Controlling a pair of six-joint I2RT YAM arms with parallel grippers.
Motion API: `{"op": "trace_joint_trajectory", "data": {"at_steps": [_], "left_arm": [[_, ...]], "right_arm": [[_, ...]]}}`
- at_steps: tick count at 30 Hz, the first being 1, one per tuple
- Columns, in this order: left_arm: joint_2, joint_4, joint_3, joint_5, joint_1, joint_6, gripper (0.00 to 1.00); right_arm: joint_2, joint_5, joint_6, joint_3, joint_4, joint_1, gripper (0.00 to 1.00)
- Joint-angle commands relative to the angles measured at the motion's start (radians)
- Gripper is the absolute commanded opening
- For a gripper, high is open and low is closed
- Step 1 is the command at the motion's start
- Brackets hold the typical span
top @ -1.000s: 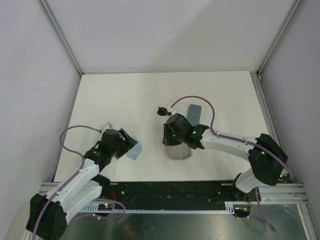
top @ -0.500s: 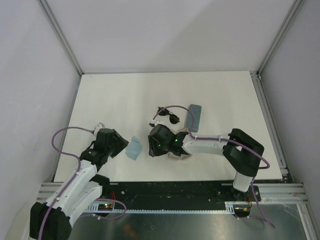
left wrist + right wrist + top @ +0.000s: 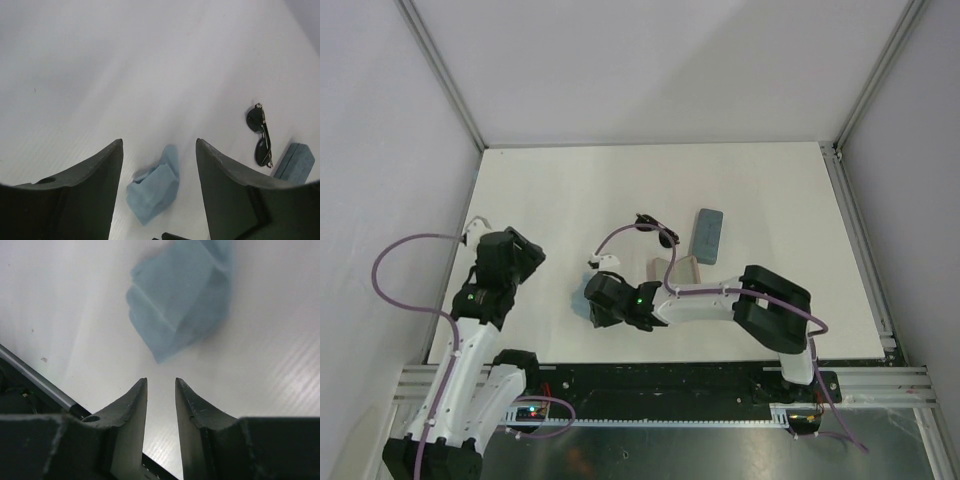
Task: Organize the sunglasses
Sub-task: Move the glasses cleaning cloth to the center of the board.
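The black wire-framed sunglasses (image 3: 655, 230) lie folded mid-table, also seen in the left wrist view as sunglasses (image 3: 261, 135) at the right. My right gripper (image 3: 592, 305) reaches far left, low beside a crumpled light-blue cloth (image 3: 580, 302). In its wrist view the right gripper (image 3: 161, 381) stands open by a narrow gap with nothing in it, the cloth (image 3: 180, 295) just beyond the tips. My left gripper (image 3: 525, 258) is off to the left. It shows wide open in its own view, where the left gripper (image 3: 158, 142) is empty, with the cloth (image 3: 155, 185) on the table ahead.
A blue-grey case (image 3: 708, 235) lies right of the sunglasses, and shows as the case (image 3: 295, 160) in the left wrist view. A pink case (image 3: 675, 268) sits behind the right forearm. The table's near edge and black rail (image 3: 35, 385) run close to the right gripper.
The right arm swung left, from over the pink case to the cloth. The left arm drew back left and away from the cloth, which stayed put.
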Motion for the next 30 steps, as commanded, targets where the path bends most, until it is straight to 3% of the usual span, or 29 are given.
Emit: {"op": "trace_joint_trajectory", "data": {"at_steps": [1, 4, 6, 17, 26, 30], "left_arm": [[-0.028, -0.032, 0.087, -0.095, 0.025, 0.107, 0.65], [-0.032, -0.035, 0.106, -0.107, 0.027, 0.121, 0.65], [-0.030, -0.035, 0.112, -0.109, 0.027, 0.126, 0.65], [-0.021, -0.034, 0.098, -0.062, 0.031, 0.145, 0.66], [0.021, 0.029, 0.015, 0.121, 0.024, 0.100, 0.66], [0.019, 0.100, -0.060, 0.163, -0.035, 0.042, 0.65]], "right_arm": [[0.063, 0.063, -0.029, 0.114, -0.019, 0.018, 0.29], [0.106, 0.045, -0.040, 0.167, -0.032, 0.019, 0.08], [0.134, 0.041, -0.047, 0.206, -0.052, 0.018, 0.02], [0.215, 0.029, -0.007, 0.251, -0.135, -0.020, 0.00], [0.045, 0.066, 0.065, -0.018, -0.187, -0.014, 0.00], [-0.087, 0.096, 0.101, -0.184, -0.213, -0.022, 0.00]]}}
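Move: The cloth's middle lies about 4 cm ahead, 3 cm to the left and 4 cm below the right hand, which hovers just behind its near end. From the right hand, the open case stands some 19 cm to the right and 5 cm ahead, the sunglasses about 15 cm to the right and 18 cm ahead. For the raised left hand the cloth is around 9 cm to the right, 5 cm back and 14 cm below. The right hand's shut fingertips come down onto the cloth's near-right end and drag it right: the hand first goes some 4 cm left over the cloth as its fingers close fully, sinks about 2.5 cm, then sweeps back right nearly 8 cm. The left hand, open and clear of the cloth, lifts and swings left a few centimetres, then drops back right. ##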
